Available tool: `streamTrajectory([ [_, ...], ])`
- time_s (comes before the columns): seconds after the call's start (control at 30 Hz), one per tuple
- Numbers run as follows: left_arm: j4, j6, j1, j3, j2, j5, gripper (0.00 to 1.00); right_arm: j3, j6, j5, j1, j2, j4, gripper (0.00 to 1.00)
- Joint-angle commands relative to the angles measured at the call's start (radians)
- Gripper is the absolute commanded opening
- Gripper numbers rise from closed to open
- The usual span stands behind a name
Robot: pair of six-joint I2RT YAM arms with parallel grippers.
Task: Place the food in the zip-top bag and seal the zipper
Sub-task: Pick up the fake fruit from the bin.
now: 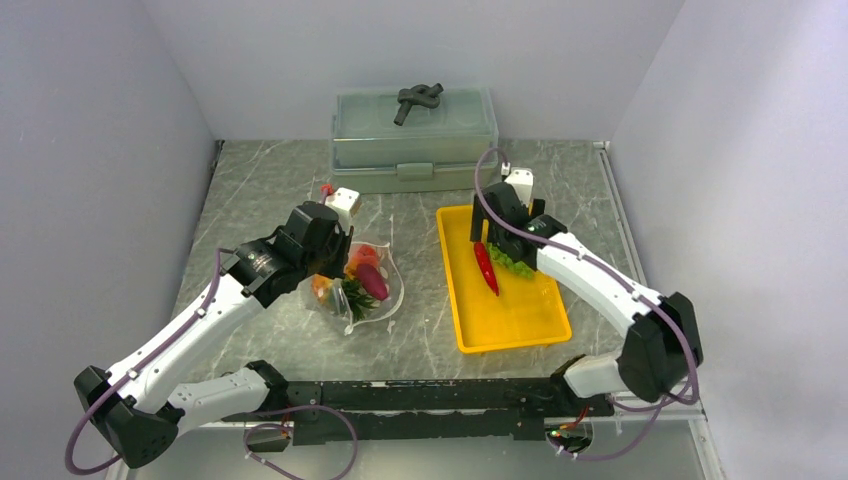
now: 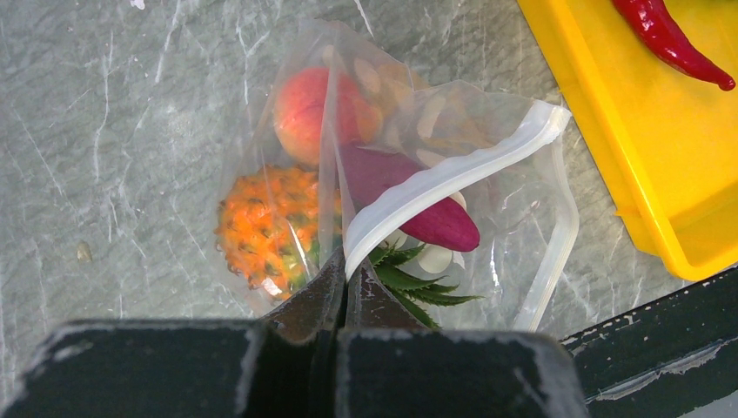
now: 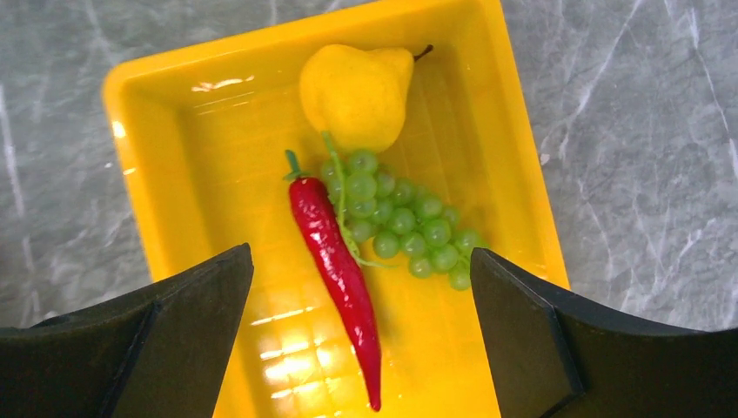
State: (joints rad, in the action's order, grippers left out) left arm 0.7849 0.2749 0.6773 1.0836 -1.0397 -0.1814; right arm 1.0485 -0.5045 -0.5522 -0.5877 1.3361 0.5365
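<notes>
The clear zip-top bag lies on the marble table left of the tray, its mouth open. Inside it sit the peach, the orange pineapple and the purple sweet potato. My left gripper is shut on the whitish zipper at the middle of the mouth's upper edge and holds that edge up. My right gripper hangs open over the tray, straddling the red chili and the green grapes without touching them. Beyond them lies the yellow pear.
The yellow tray stands right of the bag. A grey-green lidded box with a dark object on its lid is against the back wall. White walls close in both sides. A black rail runs along the near edge.
</notes>
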Motion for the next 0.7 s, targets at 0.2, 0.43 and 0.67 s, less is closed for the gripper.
streamTrajectory([
  [0.2, -0.011, -0.010, -0.004, 0.006, 0.001, 0.000, 0.00, 0.134, 0.084, 0.139, 0.141, 0.175, -0.071, 0.98],
  [0.43, -0.009, -0.009, -0.002, 0.006, -0.004, -0.006, 0.00, 0.177, 0.079, 0.234, 0.197, 0.268, -0.100, 0.97],
  [0.67, -0.006, -0.010, -0.004, 0.008, -0.016, -0.007, 0.00, 0.215, 0.055, 0.275, 0.228, 0.350, -0.115, 0.97],
])
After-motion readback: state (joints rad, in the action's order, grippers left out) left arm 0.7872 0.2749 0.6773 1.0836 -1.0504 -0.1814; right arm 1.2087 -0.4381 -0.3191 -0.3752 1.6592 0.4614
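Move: The yellow pear, in the far part of the yellow bin, lies about 11 cm ahead of the open right hand, 1 cm to its right and some 10 cm below. The grapes sit nearer, roughly 4 cm ahead and 5 cm right; the red chili is 1 cm ahead and 1 cm left, both about 12 cm down. From the left hand, pinching the bag's rim, the pear is some 20 cm ahead, 33 cm right and 15 cm below. The pear is what the right hand closes in on: it reaches forward about 7 cm over the bin while sinking some 5 cm, the early part drifting slightly right. The fingers stay wide open and tip about 10 degrees further down as they near the pear, still short of touching it. ##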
